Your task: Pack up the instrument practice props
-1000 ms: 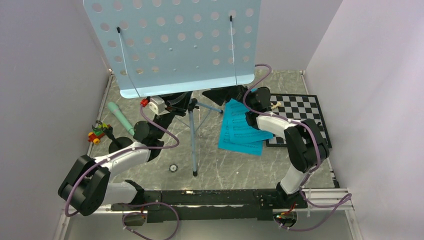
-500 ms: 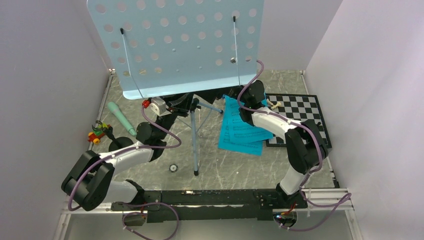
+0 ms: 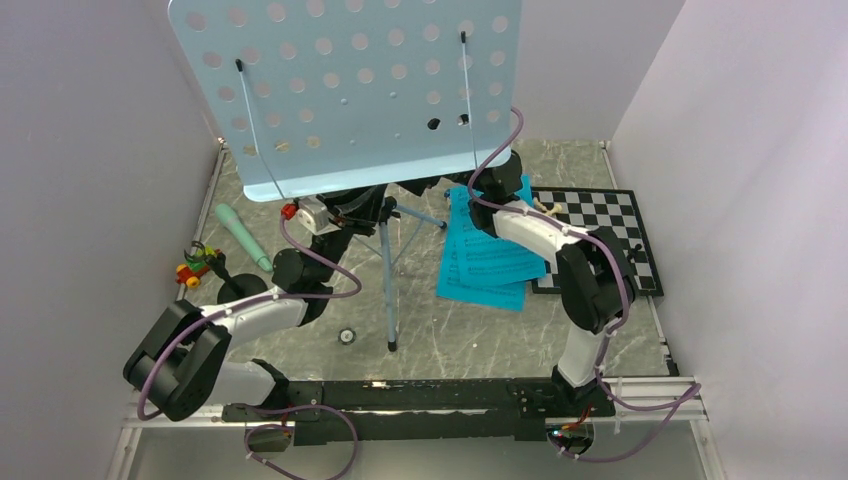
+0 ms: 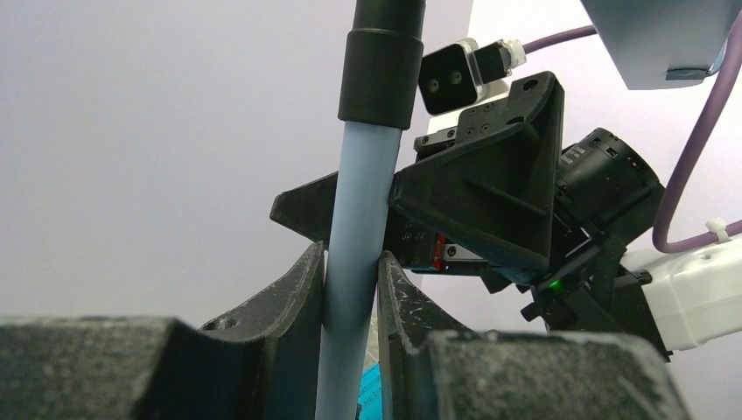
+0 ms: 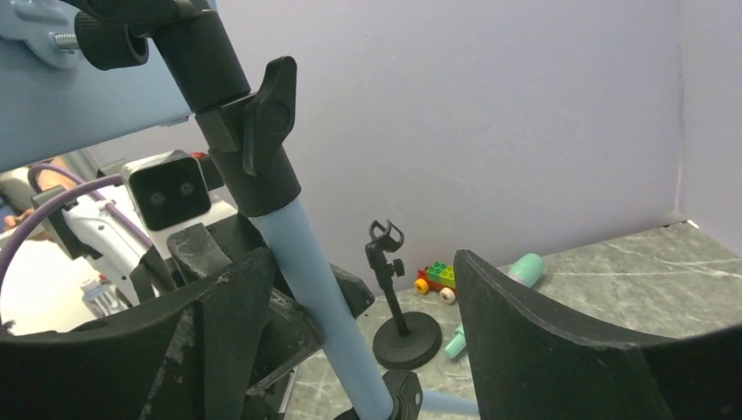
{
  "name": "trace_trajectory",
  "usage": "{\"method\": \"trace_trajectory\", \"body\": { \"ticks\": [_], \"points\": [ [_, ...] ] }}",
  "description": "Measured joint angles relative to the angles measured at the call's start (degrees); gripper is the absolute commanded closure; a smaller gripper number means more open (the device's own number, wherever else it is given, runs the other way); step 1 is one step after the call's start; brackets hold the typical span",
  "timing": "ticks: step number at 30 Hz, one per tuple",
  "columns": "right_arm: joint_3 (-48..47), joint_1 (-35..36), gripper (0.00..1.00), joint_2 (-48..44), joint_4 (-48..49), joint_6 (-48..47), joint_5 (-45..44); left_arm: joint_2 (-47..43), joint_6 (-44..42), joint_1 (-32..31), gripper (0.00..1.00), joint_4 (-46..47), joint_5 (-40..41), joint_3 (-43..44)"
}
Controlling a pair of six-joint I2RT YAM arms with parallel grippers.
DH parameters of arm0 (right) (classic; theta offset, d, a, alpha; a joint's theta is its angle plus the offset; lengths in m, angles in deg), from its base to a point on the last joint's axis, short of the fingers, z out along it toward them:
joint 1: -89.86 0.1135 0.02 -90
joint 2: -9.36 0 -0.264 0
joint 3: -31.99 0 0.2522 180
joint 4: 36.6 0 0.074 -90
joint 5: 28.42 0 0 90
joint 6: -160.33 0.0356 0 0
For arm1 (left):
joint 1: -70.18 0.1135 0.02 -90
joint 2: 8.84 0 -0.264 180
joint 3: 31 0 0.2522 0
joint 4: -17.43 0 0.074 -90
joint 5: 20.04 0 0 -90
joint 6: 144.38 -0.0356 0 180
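Observation:
The pale-blue music stand has its perforated tray (image 3: 340, 90) filling the top view, above its pole (image 3: 388, 285) and tripod legs. My left gripper (image 3: 352, 208) is shut on the pole (image 4: 354, 289), one finger pressing on each side. My right gripper (image 5: 360, 262) is open and straddles the same pole (image 5: 306, 280) below its black clamp; the pole lies close to its left finger (image 5: 232, 324). In the top view the right gripper (image 3: 432, 188) is half hidden under the tray. Turquoise music sheets (image 3: 488, 262) lie on the floor. The mint-green microphone (image 3: 240, 235) lies beside the black round-based stand (image 3: 240, 290).
A chessboard (image 3: 600, 235) with a few pieces lies at the right, partly under the sheets. A small toy car of blocks (image 3: 195, 268) sits by the left wall. Walls close in on three sides. The right arm's purple cable loops over the tray's lower right corner.
The right gripper has moved left, off the sheets and under the tray, to straddle the pole, its jaws narrowing a little. The tray has swayed slightly. The left grip is unchanged.

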Motion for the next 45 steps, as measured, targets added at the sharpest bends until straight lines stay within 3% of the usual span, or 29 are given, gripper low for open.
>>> {"method": "trace_trajectory", "body": {
  "ticks": [8,19,25,29,32,40,45],
  "points": [
    [-4.17,0.00,0.22,3.32,1.97,2.43,4.44,-1.25,0.00,-0.09,0.99,-1.25,0.37,-0.44],
    [-8.13,1.46,0.32,5.90,2.84,4.63,6.78,-4.55,0.02,-0.15,0.81,-6.29,0.94,-0.72],
    [-10.43,2.34,0.47,7.52,4.76,6.25,8.37,-6.45,0.07,-0.31,0.61,-9.31,1.77,-0.76],
    [-10.84,2.56,0.66,7.72,5.66,6.75,8.57,-7.10,0.74,-0.57,0.44,-15.04,2.16,-3.39],
    [-10.84,2.54,0.75,7.78,6.01,6.88,8.55,-7.72,1.18,-1.05,0.35,-17.75,2.19,-3.39],
    [-10.78,2.56,1.00,7.80,6.62,5.20,8.81,-11.23,1.44,-1.53,0.29,-22.43,2.73,-3.82],
    [-9.88,2.56,1.00,7.17,5.75,4.04,8.09,-15.67,2.23,-1.53,0.19,-28.48,5.57,-6.47]
  ]
}}
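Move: Just under the knob collar, the spot of stand pole the right hand will close on lies roughly 3 cm to its left, 2 cm back and 1 cm up. The knob is about 5 cm above that hand, 3 cm back and 3 cm left. The left hand already grips the pole; the leg hub is some 9 cm below it and 3 cm ahead, straight in line sideways, while the knob is about 7 cm above and 3 cm back. Taking over the music stand, the right hand eases left and back about 3.5 cm in all, turning a little counter-clockwise, and closes on the pole just under the knob collar. The left hand barely moves at first, then opens, lets go and sinks some 7 cm towards the leg hub, tipping down almost 20 degrees. ##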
